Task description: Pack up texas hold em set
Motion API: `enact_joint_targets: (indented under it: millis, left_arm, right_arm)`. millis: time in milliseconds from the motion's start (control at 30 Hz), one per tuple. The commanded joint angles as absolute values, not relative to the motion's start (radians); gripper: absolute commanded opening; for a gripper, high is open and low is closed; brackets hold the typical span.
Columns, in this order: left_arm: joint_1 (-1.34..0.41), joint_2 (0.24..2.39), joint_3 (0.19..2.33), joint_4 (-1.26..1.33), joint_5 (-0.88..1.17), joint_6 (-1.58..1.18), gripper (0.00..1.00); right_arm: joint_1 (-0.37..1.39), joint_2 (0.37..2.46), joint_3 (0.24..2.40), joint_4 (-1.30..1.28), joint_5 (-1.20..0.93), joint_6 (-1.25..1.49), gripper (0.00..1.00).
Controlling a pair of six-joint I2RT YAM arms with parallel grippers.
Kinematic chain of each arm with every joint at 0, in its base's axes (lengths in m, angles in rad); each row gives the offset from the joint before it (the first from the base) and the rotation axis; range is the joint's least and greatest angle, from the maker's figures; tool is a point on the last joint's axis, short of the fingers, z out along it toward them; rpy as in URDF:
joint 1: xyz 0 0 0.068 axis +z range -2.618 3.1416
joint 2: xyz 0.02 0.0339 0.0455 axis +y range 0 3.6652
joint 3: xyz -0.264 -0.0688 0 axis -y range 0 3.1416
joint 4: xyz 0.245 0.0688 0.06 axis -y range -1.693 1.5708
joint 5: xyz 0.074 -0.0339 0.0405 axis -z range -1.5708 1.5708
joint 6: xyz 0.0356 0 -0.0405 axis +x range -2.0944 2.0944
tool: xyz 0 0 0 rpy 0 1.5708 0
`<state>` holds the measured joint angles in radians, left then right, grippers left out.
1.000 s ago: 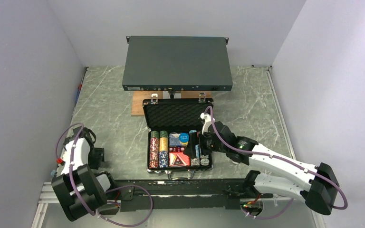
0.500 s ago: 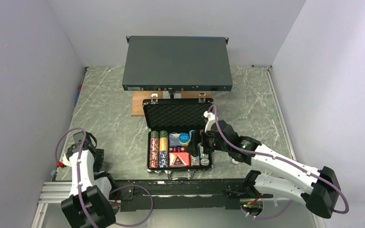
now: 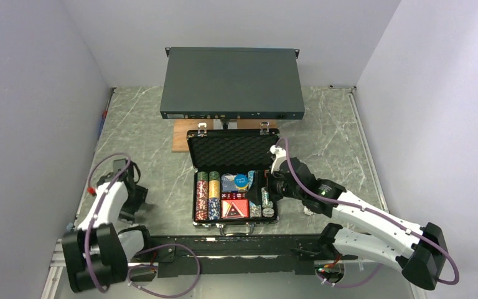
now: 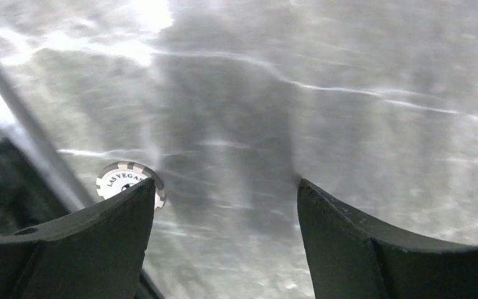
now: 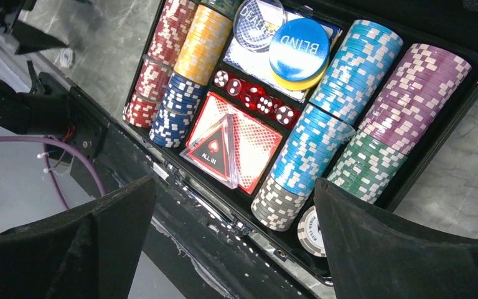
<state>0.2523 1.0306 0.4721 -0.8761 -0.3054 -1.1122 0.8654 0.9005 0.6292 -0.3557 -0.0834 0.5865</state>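
Note:
The texas hold em set's black briefcase [image 3: 230, 151] lies open at the table's middle, its foam lid tipped back. Inside, the right wrist view shows rows of poker chips [image 5: 190, 59], red dice [image 5: 252, 99], a blue BLIND disc [image 5: 299, 48], a card deck [image 5: 255, 143] and a loose grey chip [image 5: 311, 232] at the front corner. My right gripper [image 3: 259, 190] [image 5: 235, 187] hangs open above the case's right front part, holding nothing. My left gripper [image 3: 138, 200] [image 4: 226, 187] is open over bare table left of the case. A grey-white chip [image 4: 121, 177] lies beside its left finger.
A large dark grey rack box [image 3: 232, 75] stands at the back, with a wooden board [image 3: 179, 138] between it and the case lid. A black rail [image 3: 224, 249] runs along the near edge. Walls close in on the left and right.
The left arm has swung forward and rightward, bringing its gripper out over the table. The right gripper has barely moved over the case.

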Motion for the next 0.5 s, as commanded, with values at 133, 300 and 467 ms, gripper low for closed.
enact_joint_targets:
  millis: [133, 300, 467]
  left_arm:
    - [0.089, 1.276, 0.558, -0.553, -0.234, -1.19, 0.84]
    - [0.074, 1.209, 0.549, -0.502, -0.196, -1.116, 0.86]
    - [0.072, 1.154, 0.501, -0.358, -0.04, -0.998, 0.88]
  right_arm:
    - [0.861, 0.846, 0.633, -0.346, -0.053, 0.592, 1.0]
    - [0.857, 0.823, 0.604, -0.335, -0.04, 0.592, 1.0]
    - [0.852, 0.853, 0.603, -0.311, -0.065, 0.576, 1.0]
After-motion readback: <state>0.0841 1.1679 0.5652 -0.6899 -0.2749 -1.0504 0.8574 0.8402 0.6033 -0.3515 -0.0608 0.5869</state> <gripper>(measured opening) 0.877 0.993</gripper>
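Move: The white chip lies at the left hand's near fingertip, about 5 cm back of the hand point and 2 cm to its left, some 1 cm below it, close to the table's near edge. The case's left column of red chips stands roughly 28 cm to the left hand's right and 4 cm farther out. From the right hand, idle over the case, the white chip is about 52 cm left, 8 cm back and 14 cm down. With the near fingertip still on the white chip, the left hand drags the chip forward over the table, away from the near edge, about 7 cm and some 2 cm to the right. The hand point climbs about 1 cm while the wrist turns around 15 degrees clockwise and tips the fingers slightly forward late on; they stay wide open. ##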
